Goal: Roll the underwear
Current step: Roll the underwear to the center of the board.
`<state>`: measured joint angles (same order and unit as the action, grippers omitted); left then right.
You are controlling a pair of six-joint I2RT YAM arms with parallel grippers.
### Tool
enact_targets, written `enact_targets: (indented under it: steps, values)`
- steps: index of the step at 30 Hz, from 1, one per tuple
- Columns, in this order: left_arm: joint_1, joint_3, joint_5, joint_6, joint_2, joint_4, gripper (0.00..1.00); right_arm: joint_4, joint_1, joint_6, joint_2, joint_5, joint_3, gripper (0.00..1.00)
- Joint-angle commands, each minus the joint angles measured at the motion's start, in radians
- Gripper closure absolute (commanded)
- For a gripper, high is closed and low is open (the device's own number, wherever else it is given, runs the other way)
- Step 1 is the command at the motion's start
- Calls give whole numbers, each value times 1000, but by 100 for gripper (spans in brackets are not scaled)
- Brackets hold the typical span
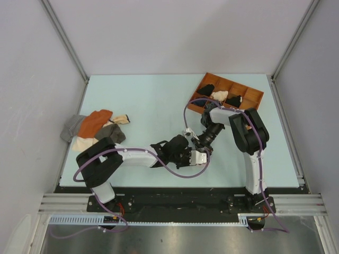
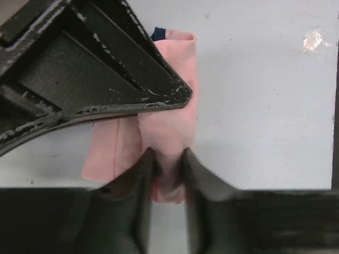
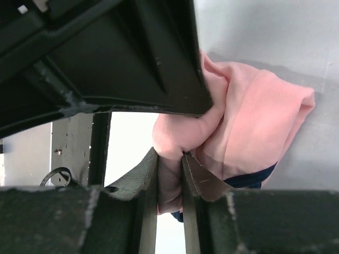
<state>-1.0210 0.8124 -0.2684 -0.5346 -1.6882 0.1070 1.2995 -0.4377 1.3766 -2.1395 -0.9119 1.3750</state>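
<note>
The underwear (image 2: 169,127) is a bunched pink fabric with dark navy edging (image 3: 249,180), lying on the pale table. My left gripper (image 2: 168,153) has its two fingers closed against a fold at the near end of it. My right gripper (image 3: 169,154) is shut on another pinched fold of the same underwear (image 3: 254,121). Each wrist view shows the other arm's black gripper body right above the fabric. In the top view both grippers meet near the table's front centre, left (image 1: 184,152) and right (image 1: 193,142), and they hide the underwear.
A pile of clothes (image 1: 79,138) with an orange cloth (image 1: 95,120) on top lies at the table's left edge. A wooden compartment tray (image 1: 235,83) holding small dark and light items stands at the back right. The pale table (image 1: 148,100) ends in a metal rail in front.
</note>
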Motion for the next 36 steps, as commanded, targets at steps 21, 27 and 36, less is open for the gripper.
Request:
enact_targets:
  steps: [21, 27, 36]
  values:
    - [272, 314, -471, 223, -304, -411, 100, -210, 192, -172, 279, -34, -47, 41]
    - [306, 384, -503, 257, -396, -484, 100, -261, 220, -154, 328, -76, -90, 38]
    - [315, 455, -503, 277, -452, -537, 100, -295, 182, -344, 213, -110, -90, 26]
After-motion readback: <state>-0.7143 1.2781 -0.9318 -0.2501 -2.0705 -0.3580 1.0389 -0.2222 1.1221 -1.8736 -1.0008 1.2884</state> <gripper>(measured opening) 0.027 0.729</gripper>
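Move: The partly rolled underwear lies between both hands: its middle is about 4 cm right of the left hand and 1 cm farther out, and some 3 cm left and 1 cm back of the right hand, which still pinches it, barely 1 cm lower than either. The divided box stands roughly 25 cm ahead and 10 cm right of the right hand; the brown garment lies some 34 cm left and 10 cm ahead of the left hand. Left pinches the underwear, fingertips swinging back 50 degrees; right lets go, moving forward and up about 9 cm. ##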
